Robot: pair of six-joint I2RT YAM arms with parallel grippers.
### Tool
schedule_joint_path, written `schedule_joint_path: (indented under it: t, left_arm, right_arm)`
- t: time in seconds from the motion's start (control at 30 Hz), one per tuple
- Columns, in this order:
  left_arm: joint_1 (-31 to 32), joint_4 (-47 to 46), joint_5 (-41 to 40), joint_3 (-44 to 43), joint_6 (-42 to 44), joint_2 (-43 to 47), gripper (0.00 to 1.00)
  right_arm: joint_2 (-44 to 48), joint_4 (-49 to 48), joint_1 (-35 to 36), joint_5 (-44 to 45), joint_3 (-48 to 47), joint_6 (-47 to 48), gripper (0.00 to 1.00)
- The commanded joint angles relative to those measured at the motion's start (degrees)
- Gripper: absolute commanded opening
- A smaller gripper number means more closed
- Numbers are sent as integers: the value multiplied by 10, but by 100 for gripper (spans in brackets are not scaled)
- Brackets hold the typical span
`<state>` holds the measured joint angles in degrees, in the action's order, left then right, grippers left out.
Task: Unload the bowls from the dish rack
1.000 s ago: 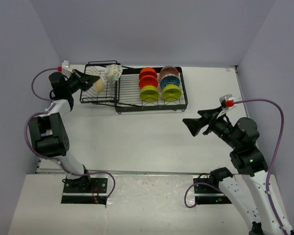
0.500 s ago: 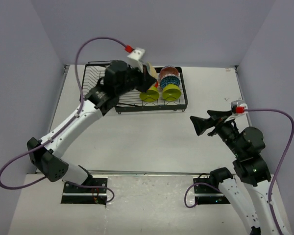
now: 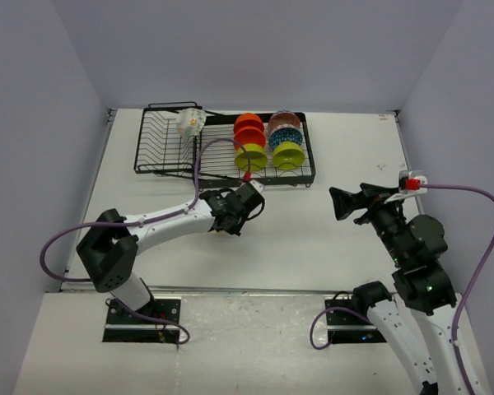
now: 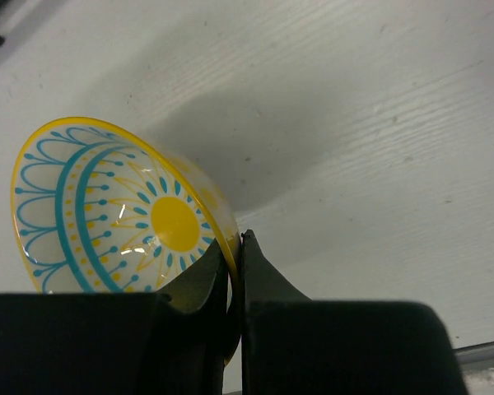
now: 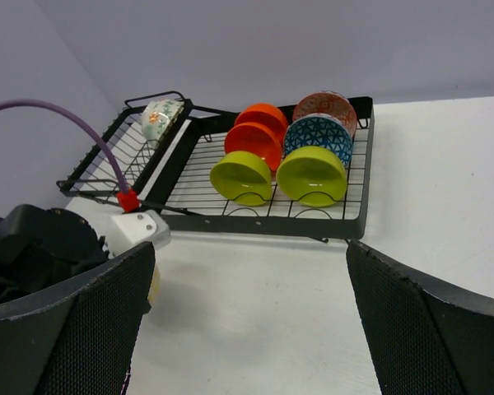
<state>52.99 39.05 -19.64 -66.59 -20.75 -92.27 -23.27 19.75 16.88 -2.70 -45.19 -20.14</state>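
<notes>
The black wire dish rack (image 3: 222,169) stands at the back of the table. It holds two lime green bowls (image 3: 251,156), two orange-red bowls (image 3: 249,125), a blue speckled bowl (image 3: 285,137), a pinkish-brown bowl (image 3: 284,120) and a white floral bowl (image 3: 191,122) in the left basket. My left gripper (image 4: 235,247) (image 3: 222,224) is shut on the rim of a cream bowl with a yellow and blue pattern (image 4: 123,210), tilted low over the table in front of the rack. My right gripper (image 3: 346,202) is open and empty, to the right of the rack (image 5: 255,222).
The grey walls close in the table on three sides. The left arm's purple cable (image 3: 202,156) loops over the rack's front edge. White table (image 3: 296,239) lies between the two grippers.
My left arm has swung from the rack's left basket across the rack and down to the table in front of it, carrying the patterned bowl. My right arm has drifted slightly right.
</notes>
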Motion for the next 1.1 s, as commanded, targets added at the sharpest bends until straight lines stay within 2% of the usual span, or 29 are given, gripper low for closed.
schedule_joint_path:
  t: [0.0, 0.4, 0.43, 0.47, 0.67, 0.7, 0.73, 0.8, 0.87, 0.97, 1.03, 1.07]
  left_arm:
    - [4, -4, -62, 30, -40, 1, 0]
    - [28, -30, -91, 75, -96, -19, 0]
    - [31, -34, -90, 78, -99, -19, 9]
    - [33, -37, -88, 80, -99, -23, 13]
    - [36, -41, -78, 88, -109, -14, 32]
    - [37, -42, -73, 89, -109, -11, 50]
    - [38, -42, -64, 88, -109, -1, 60]
    - [43, -42, -52, 84, -108, 21, 77]
    - [44, -42, -44, 76, -107, 44, 87]
    - [44, -43, -24, 63, -99, 92, 91]
    - [44, -41, -17, 45, -92, 119, 100]
    - [44, -37, -19, 38, -89, 126, 100]
  right_arm:
    - [-12, -9, 1, -5, -4, -1, 99]
    - [-15, -12, 1, -27, -1, 3, 99]
    - [-15, -12, 1, -27, -1, 3, 99]
    - [-14, -11, 1, -27, -2, 3, 99]
    - [-12, -15, 1, -31, 0, 4, 99]
    - [-13, -15, 1, -33, 1, 4, 99]
    - [-15, -14, 0, -35, 0, 4, 99]
    - [-20, -14, 1, -40, -2, 5, 99]
    - [-25, -13, 1, -43, -2, 5, 99]
    - [-25, -12, 1, -44, -3, 5, 99]
    - [-22, -12, 1, -43, -3, 5, 99]
    - [-21, -12, 1, -42, -3, 5, 99]
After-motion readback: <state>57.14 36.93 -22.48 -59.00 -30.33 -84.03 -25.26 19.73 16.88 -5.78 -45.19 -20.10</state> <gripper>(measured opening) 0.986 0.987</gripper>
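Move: The left hand still pinches the yellow-rimmed bowl by its right-hand rim. The bare table spot for it lies about 4 cm back, 6 cm to the left and 8 cm below that hand. The nearest green bowl in the rack is some 22 cm ahead and 6 cm right, at about hand height; the floral bowl is 32 cm ahead and 13 cm left. From the right hand the spot is roughly 31 cm left, 1 cm back and 31 cm below. Downward, at an easing pace, the left hand lowers the held bowl about 5 cm to the bare table in front of the rack, also working some 3 cm left and back. Low down its fingers spread from shut to nearly wide, letting go of the rim, and it then lifts straight up about 4.5 cm. ##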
